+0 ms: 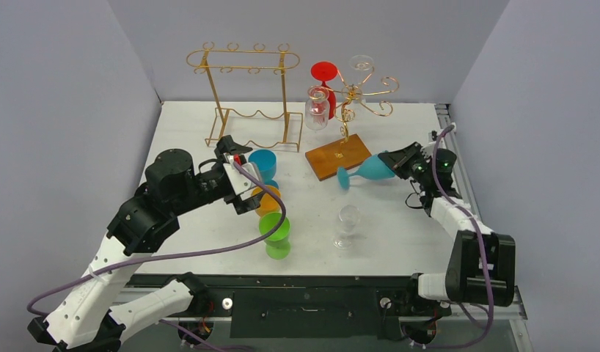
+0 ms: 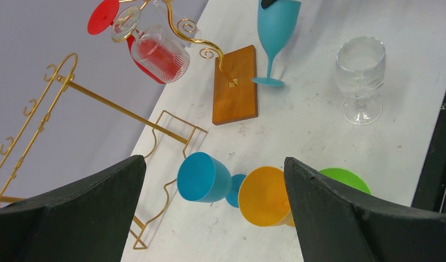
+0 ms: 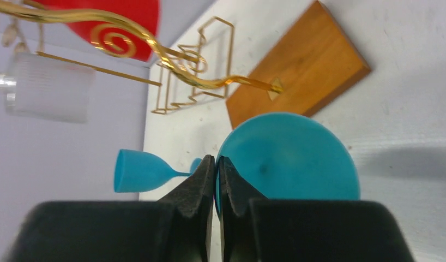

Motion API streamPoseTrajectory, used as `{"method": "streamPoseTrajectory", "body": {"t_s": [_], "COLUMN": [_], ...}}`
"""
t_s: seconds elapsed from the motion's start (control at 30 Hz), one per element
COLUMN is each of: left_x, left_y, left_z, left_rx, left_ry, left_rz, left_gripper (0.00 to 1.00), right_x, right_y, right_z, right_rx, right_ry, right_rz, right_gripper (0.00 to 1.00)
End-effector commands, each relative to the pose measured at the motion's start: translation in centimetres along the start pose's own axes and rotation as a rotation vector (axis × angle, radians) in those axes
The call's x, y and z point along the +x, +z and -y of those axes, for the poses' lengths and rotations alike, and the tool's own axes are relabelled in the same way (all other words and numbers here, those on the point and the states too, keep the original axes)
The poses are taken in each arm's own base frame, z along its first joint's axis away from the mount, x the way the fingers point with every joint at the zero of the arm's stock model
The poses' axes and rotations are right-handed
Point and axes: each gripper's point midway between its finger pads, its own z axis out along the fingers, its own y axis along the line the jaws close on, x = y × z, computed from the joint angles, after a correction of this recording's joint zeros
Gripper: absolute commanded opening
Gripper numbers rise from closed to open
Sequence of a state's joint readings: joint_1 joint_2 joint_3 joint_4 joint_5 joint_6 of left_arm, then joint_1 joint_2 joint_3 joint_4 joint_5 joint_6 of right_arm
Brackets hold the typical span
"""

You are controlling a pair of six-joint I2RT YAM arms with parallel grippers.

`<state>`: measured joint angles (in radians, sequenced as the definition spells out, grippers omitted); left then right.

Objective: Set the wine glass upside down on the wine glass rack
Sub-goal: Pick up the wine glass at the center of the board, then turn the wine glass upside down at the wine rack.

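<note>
My right gripper (image 1: 394, 163) is shut on the rim of a blue wine glass (image 1: 370, 170). In the right wrist view one finger is inside the bowl (image 3: 289, 158) and the other outside, at the gripper (image 3: 216, 159). The glass leans, with its foot low beside the wooden base (image 1: 338, 155) of the gold spiral wine glass rack (image 1: 350, 94). A red glass (image 1: 325, 77) and a clear glass (image 1: 317, 108) hang upside down on that rack. My left gripper (image 1: 242, 176) stands wide open above the glasses on the left, holding nothing (image 2: 214, 161).
A blue glass (image 1: 262, 163), an orange glass (image 1: 268, 199) and a green glass (image 1: 275, 233) stand in a row under the left arm. A clear glass (image 1: 348, 224) stands upright near the front centre. A tall gold frame rack (image 1: 246, 95) stands at the back left.
</note>
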<state>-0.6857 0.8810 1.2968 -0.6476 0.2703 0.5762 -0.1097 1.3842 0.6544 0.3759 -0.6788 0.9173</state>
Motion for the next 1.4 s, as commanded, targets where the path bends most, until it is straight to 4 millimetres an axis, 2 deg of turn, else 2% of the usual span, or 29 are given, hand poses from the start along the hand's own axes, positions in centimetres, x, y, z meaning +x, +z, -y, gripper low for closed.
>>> {"method": "streamPoseTrajectory", "body": {"t_s": [0.0, 0.2, 0.4, 0.53, 0.67, 0.8, 0.97, 1.07, 1.27, 1.37], "left_x": [-2.2, -3.6, -5.8, -6.6, -6.2, -6.2, -7.1, -7.6, -8.5, -8.1], "left_y": [0.0, 0.7, 1.3, 2.5, 4.4, 6.2, 8.4, 9.4, 9.4, 9.5], "left_z": [-0.4, -1.1, -1.0, 0.3, 1.8, 2.8, 2.4, 1.7, 2.3, 2.1], "left_rx": [-0.005, -0.021, 0.019, 0.106, 0.188, 0.252, 0.28, 0.269, 0.319, 0.298], "left_ry": [-0.069, -0.152, -0.287, -0.411, -0.564, -0.687, -0.768, -0.78, -0.756, -0.744], "left_rz": [0.066, 0.107, 0.163, 0.175, 0.151, 0.147, 0.17, 0.186, 0.2, 0.189], "left_gripper": [0.96, 0.96, 0.96, 0.96, 0.97, 0.97, 1.0, 0.86, 0.77, 0.63], "right_x": [-3.7, -4.2, -2.3, -1.2, -0.5, -0.1, 0.4, 0.9, 1.6, 1.9], "right_y": [-3.3, -8.2, -12.3, -15.0, -18.5, -21.5, -22.2, -21.7, -21.1, -20.9], "right_z": [-7.2, -12.1, -16.0, -19.5, -23.5, -26.5, -28.4, -29.1, -30.6, -31.1], "right_rx": [-0.169, -0.22, -0.275, -0.35, -0.473, -0.576, -0.632, -0.645, -0.658, -0.673], "right_ry": [-0.132, -0.23, -0.303, -0.332, -0.336, -0.343, -0.346, -0.35, -0.381, -0.377], "right_rz": [0.177, 0.263, 0.266, 0.275, 0.325, 0.358, 0.346, 0.322, 0.295, 0.29], "right_gripper": [0.0, 0.0, 0.0, 0.0, 0.0, 0.0, 0.0, 0.0, 0.0, 0.0]}}
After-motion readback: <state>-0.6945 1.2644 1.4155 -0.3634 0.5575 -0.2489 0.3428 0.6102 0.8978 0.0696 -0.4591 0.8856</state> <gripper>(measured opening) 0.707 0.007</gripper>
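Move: The right hand already pinches the rim of the blue glass, whose middle is about 7 cm left, 1 cm back and 6 cm below. The left gripper is some 44 cm left, 17 cm back, 21 cm higher; the rack's wooden base 16 cm left, 8 cm ahead, 13 cm below. From the left hand, the blue glass lies 37 cm right, 17 cm ahead, 27 cm below; the orange cup 4 cm right, 12 cm ahead, 29 cm below. Right hand lifts the pinched blue glass about 28 cm and back; left rolls rightward towards its foot, closing. ##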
